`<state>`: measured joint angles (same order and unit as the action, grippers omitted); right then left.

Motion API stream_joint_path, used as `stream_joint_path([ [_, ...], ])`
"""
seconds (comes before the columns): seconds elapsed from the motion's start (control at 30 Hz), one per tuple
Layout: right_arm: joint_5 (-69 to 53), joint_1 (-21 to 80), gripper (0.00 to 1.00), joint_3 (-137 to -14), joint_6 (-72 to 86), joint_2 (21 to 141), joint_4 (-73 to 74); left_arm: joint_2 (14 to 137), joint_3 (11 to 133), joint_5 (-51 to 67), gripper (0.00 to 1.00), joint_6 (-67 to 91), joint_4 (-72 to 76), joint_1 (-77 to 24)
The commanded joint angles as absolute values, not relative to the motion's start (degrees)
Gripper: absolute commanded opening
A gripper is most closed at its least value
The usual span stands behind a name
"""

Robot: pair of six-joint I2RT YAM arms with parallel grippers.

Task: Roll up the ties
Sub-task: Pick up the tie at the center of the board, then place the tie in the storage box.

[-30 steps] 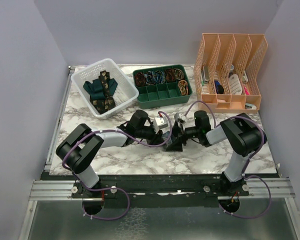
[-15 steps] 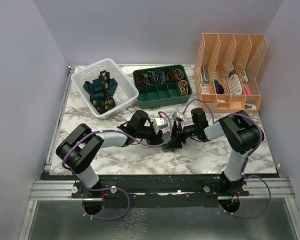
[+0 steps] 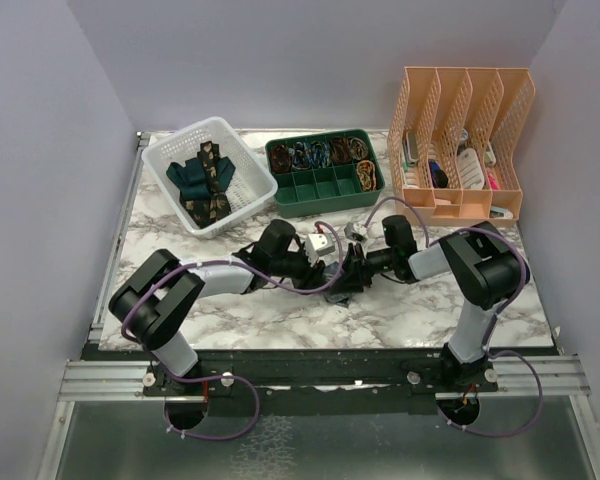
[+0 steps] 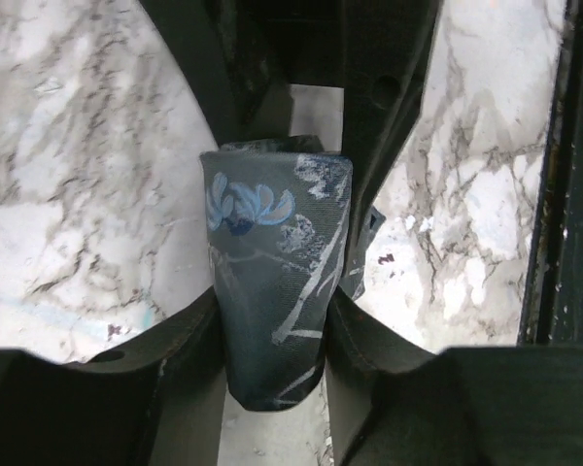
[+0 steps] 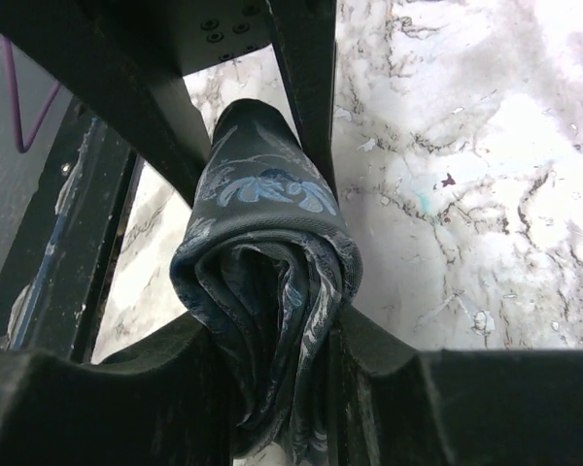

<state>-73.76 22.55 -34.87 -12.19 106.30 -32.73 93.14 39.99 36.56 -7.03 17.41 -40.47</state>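
Note:
A blue-grey patterned tie, rolled into a bundle, hangs between both grippers just above the middle of the marble table. My left gripper is opening around it from the left. In the left wrist view the tie sits between my fingers, gripper. My right gripper is shut on the same roll from the right. The right wrist view shows the roll's spiral end squeezed in that gripper. A dark teal tie and a black-brown tie with gold pattern lie in the white basket.
A green divided tray behind the grippers holds several rolled ties in its back row. A peach file rack with small items stands at the back right. The table's front edge and the arm rail lie close below the grippers.
My right gripper has closed onto the rolled tie. The left gripper has begun to open.

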Motion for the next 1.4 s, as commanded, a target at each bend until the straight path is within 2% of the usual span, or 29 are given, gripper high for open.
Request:
stream_joint_path([
  [0.0, -70.41, 23.26, 0.18, -34.07, -9.38, 102.92, -31.69, 89.23, 39.98, 30.29, 0.58, -5.18, 20.04, -38.40],
  [0.07, -67.51, 23.26, 0.17, -33.84, -8.73, 101.48, -30.89, 87.62, 39.83, 28.65, 0.74, -3.20, 20.36, -37.44],
  [0.1, -66.22, 23.21, 0.15, -33.71, -7.91, 100.84, -30.96, 86.57, 39.43, 27.00, 0.88, -2.16, 20.84, -37.03],
  [0.17, -64.22, 23.27, 0.13, -33.57, -7.15, 99.89, -30.60, 84.57, 38.68, 26.27, 0.98, -0.83, 22.02, -36.20],
  [0.33, -59.80, 23.29, 0.08, -33.96, -4.75, 97.79, -28.99, 80.04, 38.08, 22.79, 0.99, 1.93, 22.15, -35.07],
  [0.47, -50.73, 23.41, 0.09, -34.41, -0.51, 92.39, -26.42, 74.15, 36.93, 17.28, 0.99, 4.20, 22.15, -34.23],
  [0.77, -25.17, 25.21, 0.09, -47.38, 4.24, 83.97, -2.93, 59.86, 32.99, 1.42, 0.99, 8.99, 21.60, -31.79],
  [1.0, -12.31, 25.68, 0.09, -65.91, 10.60, 91.20, 12.67, 55.13, 30.47, -3.91, 0.99, 10.46, 19.96, -30.17],
  [1.37, -2.05, 25.67, 0.09, -95.60, 13.36, 110.88, 23.61, 51.72, 29.10, -3.99, 0.99, 9.72, 17.49, -29.02],
])
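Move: The rolled tie is in both my hands near the board's middle, about 2 cm to the left of my right hand and 2 cm to the right of my left. The green organizer I carry it to lies some 29 cm ahead of my right hand and 5 cm left, about level in height; the peach rack stands roughly 31 cm right of that hand and 28 cm ahead. The white basket is about 31 cm left and 27 cm ahead of my left hand. I open my left fingers wide off the tie and draw that hand away up, left and a little forward, about 16 cm up, swinging it counter-clockwise. My right hand keeps its pinch, eases up and forward, then speeds some 24 cm forward and 14 cm up to the organizer, turning about 60 degrees clockwise with its fingers tipping down. ##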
